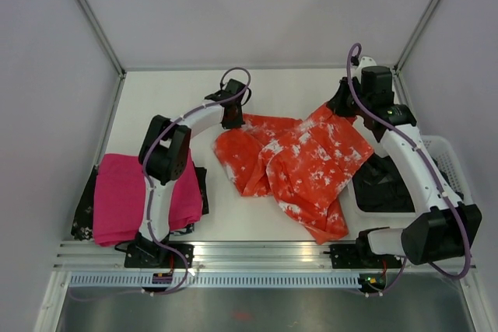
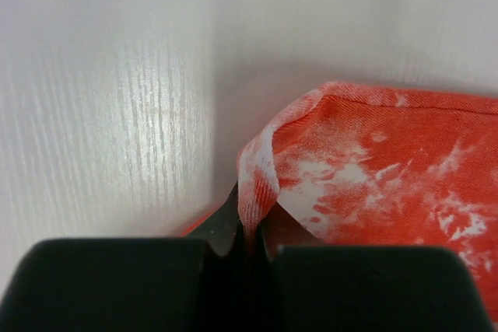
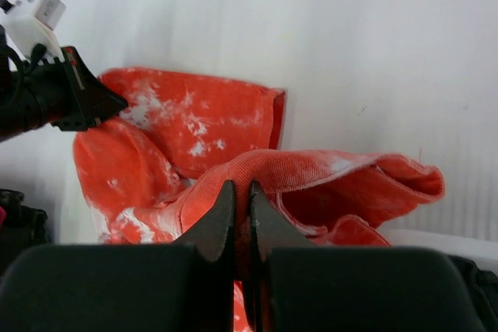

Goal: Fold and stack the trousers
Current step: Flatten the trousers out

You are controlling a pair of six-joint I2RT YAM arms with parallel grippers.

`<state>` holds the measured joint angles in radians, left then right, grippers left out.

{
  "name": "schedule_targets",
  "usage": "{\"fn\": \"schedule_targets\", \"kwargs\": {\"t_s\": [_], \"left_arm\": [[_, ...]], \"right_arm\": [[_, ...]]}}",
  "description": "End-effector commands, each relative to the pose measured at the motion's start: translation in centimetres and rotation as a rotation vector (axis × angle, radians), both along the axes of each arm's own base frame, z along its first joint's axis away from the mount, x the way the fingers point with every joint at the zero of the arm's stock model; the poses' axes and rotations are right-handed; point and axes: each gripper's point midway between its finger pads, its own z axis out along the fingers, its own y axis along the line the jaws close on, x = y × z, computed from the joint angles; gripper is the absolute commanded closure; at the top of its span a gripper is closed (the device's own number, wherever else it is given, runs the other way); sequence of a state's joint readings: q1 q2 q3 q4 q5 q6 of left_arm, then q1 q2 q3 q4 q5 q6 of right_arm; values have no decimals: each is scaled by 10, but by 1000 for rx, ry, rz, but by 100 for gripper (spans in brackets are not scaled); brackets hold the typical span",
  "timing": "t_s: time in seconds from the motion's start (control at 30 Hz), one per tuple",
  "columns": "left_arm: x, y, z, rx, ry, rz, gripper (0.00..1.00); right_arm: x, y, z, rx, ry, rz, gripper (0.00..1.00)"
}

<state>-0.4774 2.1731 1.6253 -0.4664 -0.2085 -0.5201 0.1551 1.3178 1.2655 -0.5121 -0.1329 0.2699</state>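
Note:
The trousers [image 1: 299,161], orange-red with white blotches, lie crumpled across the middle of the white table. My left gripper [image 1: 233,120] is at their far left corner, shut on a pinched fold of the hem [image 2: 257,192]. At their far right corner, my right gripper [image 1: 342,106] is shut on a raised ridge of the same trousers [image 3: 311,172], which it holds well above the table. In the right wrist view the left gripper [image 3: 93,103] shows at the left, on the cloth. One leg end reaches toward the near edge [image 1: 331,227].
A folded magenta-pink cloth [image 1: 124,196] lies at the near left on a dark garment [image 1: 84,211]. A white basket [image 1: 447,162] with black cloth [image 1: 381,184] stands at the right. Grey walls and metal posts enclose the table; a rail [image 1: 257,253] runs along the front.

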Motion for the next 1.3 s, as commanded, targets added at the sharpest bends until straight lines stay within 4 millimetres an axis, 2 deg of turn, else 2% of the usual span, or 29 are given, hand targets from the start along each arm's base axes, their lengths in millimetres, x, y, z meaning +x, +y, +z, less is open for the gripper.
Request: {"fn": "schedule_targets", "kwargs": {"t_s": [0.0,0.03,0.07,0.1,0.13,0.17,0.2,0.23,0.27,0.3,0.33,0.37,0.43,0.5,0.53,0.57,0.6,0.67,0.7,0.73,0.77,0.8,0.87,0.9,0.97,1.13,1.17,1.2,1.27], "left_arm": [[18,16,54,33,-84,15,98],[29,29,83,27,-141,48,98],[35,45,131,21,-233,91,98],[43,72,168,16,-295,151,98],[45,95,198,21,-351,208,98],[37,115,249,-10,-439,256,98],[36,150,283,-19,-499,337,98],[29,174,310,-9,-561,402,98],[19,193,337,-4,-618,451,98],[-2,215,376,-5,-702,512,98],[-17,249,405,39,-764,614,98],[-30,265,423,78,-798,649,98],[-68,301,466,176,-881,777,98],[-89,322,484,269,-896,828,98],[-93,330,483,294,-889,845,98],[-94,333,477,303,-860,837,98],[-91,342,466,273,-831,841,98],[-82,340,443,215,-770,820,98],[-75,339,423,204,-724,801,98],[-67,332,411,175,-695,765,98],[-62,327,403,145,-685,755,98],[-58,324,386,136,-648,737,98],[-54,318,374,109,-632,714,98],[-50,317,362,107,-620,704,98],[-45,314,353,103,-608,681,98],[-27,308,325,103,-534,626,98],[-22,307,315,105,-509,618,98],[-21,305,309,102,-493,609,98],[-19,302,292,95,-453,595,98]], "right_arm": [[29,19,55,113,-152,37,100],[39,27,94,145,-224,68,100],[53,35,93,165,-203,97,100],[57,43,110,186,-231,137,100],[62,45,152,198,-321,153,100],[69,48,161,197,-343,165,100],[71,48,180,189,-389,176,100],[68,47,218,190,-482,184,100],[69,48,232,189,-521,189,100],[68,47,248,193,-568,190,100],[63,47,267,200,-622,196,100],[60,46,287,208,-690,191,100],[59,34,306,212,-755,118,100],[63,20,307,175,-774,46,100],[70,11,295,139,-758,2,100],[74,-1,291,122,-755,-60,100],[81,-10,276,105,-731,-82,100],[91,-19,256,85,-697,-111,100],[96,-24,245,77,-675,-123,100],[104,-26,225,70,-632,-126,100],[108,-26,214,70,-607,-116,100],[109,-30,205,66,-591,-115,100],[106,-33,186,61,-569,-110,100],[105,-40,166,54,-531,-132,100],[88,-49,170,47,-544,-166,100],[55,-77,147,-3,-440,-298,100],[53,-78,143,-13,-426,-300,100],[52,-80,130,-39,-402,-293,100],[51,-83,123,-55,-397,-300,100]]}}
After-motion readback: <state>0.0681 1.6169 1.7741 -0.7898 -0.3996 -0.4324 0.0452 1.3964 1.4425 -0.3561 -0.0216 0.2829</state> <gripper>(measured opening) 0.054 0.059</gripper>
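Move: The left hand, low over the table, pinches the trousers' left end; the bare table it carries this over lies some 30 cm to its left and 3 cm nearer, with the folded pink trousers about 25 cm left and 28 cm back. From the raised right hand, the far table strip is about 22 cm ahead, 11 cm right and 25 cm down; the trousers' bunched middle hangs 11 cm back, 8 cm left, 20 cm down; the basket sits 11 cm back, 24 cm right. Both grippers keep their pinch on the orange trousers. The left swings its end fast upward and left, away from the right hand, to over 50 cm higher, then sinks halfway, stopping some 30 cm left with fingers tipped outward and turned counter-clockwise. The right heaves up about 25 cm and forward, tipping outward too, then drops most of that, drifting right and at last slightly back. ##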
